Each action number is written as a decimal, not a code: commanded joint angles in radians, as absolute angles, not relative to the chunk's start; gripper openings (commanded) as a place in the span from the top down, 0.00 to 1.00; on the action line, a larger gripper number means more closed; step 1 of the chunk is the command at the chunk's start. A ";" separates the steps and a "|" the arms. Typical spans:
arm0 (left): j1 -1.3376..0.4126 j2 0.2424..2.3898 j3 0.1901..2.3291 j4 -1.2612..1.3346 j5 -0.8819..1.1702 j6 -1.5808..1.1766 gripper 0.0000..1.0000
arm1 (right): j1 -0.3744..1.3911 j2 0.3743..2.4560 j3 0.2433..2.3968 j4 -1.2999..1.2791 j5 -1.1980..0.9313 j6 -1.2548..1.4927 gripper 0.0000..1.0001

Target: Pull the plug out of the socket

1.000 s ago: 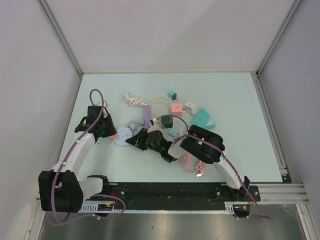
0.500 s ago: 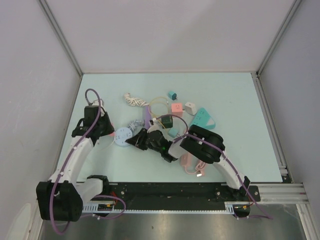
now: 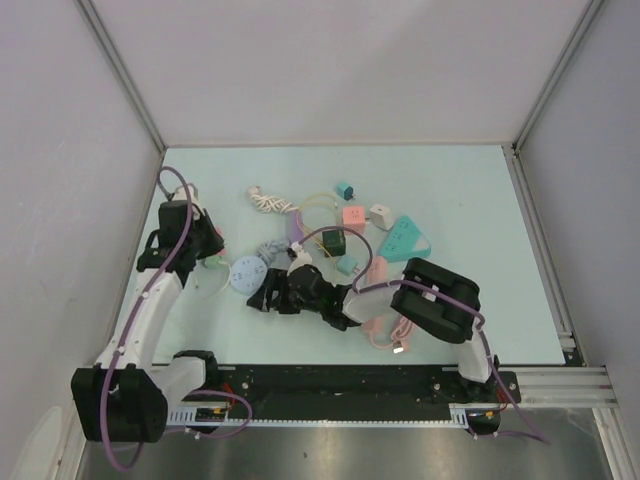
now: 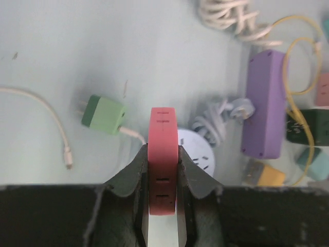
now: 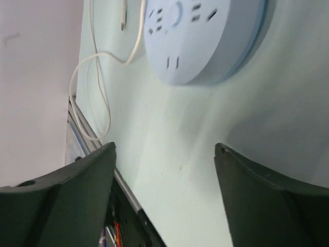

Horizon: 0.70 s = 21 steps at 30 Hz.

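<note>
My left gripper (image 4: 163, 154) is shut on the red plug (image 4: 163, 131), a flat red block with slots held upright between the fingers. In the top view this gripper (image 3: 203, 245) is to the left of the round pale-blue socket (image 3: 246, 273), and the plug is clear of it. The socket (image 4: 199, 154) lies flat on the table to the right of the plug and nearer the front. My right gripper (image 5: 164, 152) is open with only bare table between its fingers. The socket (image 5: 205, 36) lies just beyond its fingertips. In the top view the right gripper (image 3: 268, 297) sits at the socket's near right edge.
A green charger (image 4: 104, 114) with a white cable lies left of the socket. Behind it are a purple power strip (image 3: 293, 232), a coiled white cable (image 3: 265, 200), a yellow cable (image 3: 315, 205), small pink and teal blocks and a teal triangular strip (image 3: 405, 238), and to its right, nearer the front, is a pink cable (image 3: 385, 332).
My left gripper has carried the red plug left and back, away from the round socket. My right gripper has opened, let go of the socket's edge and drawn back slightly.
</note>
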State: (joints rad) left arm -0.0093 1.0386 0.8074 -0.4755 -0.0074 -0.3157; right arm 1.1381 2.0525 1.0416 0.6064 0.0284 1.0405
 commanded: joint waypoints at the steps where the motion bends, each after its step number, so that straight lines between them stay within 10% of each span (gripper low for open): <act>1: 0.032 1.118 0.928 -0.345 0.072 -0.334 0.99 | 1.187 1.882 1.040 0.422 0.124 0.914 0.14; 4: 0.081 1.233 0.980 -0.307 0.205 -0.374 1.00 | 1.238 1.781 1.042 0.332 0.219 0.864 0.01; 21: 0.144 1.690 1.126 -0.127 0.398 -0.410 0.86 | 1.437 1.375 0.921 -0.060 0.819 0.827 0.00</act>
State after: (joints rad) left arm 0.1364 1.6539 1.0786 -0.1673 0.3874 -0.4099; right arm 1.4277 1.4559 0.9787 0.0036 0.6476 0.8135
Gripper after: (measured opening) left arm 0.231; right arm 0.994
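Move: The pink plug is already in the left gripper. Its likely goal, bare table, is some 18 cm ahead, 2 cm right and 15 cm below. The white cord bundle lies about 22 cm ahead, 9 cm right; the green plug 3 cm ahead, 4 cm left; the round socket 2 cm back, 6 cm right, all some 13 cm down. From the right hand, the socket is 8 cm ahead, 5 cm left, 3 cm lower. Swing the left gripper forward about 13 cm, away from the round socket and towards the bare table left of the white cord bundle, keeping the pink plug pinched; arc up slightly first, then sink, rolling its left side down. Meanwhile lift the empty right gripper some 13 cm clear of the socket, drawing it right and back, tipping down and opening fully. ##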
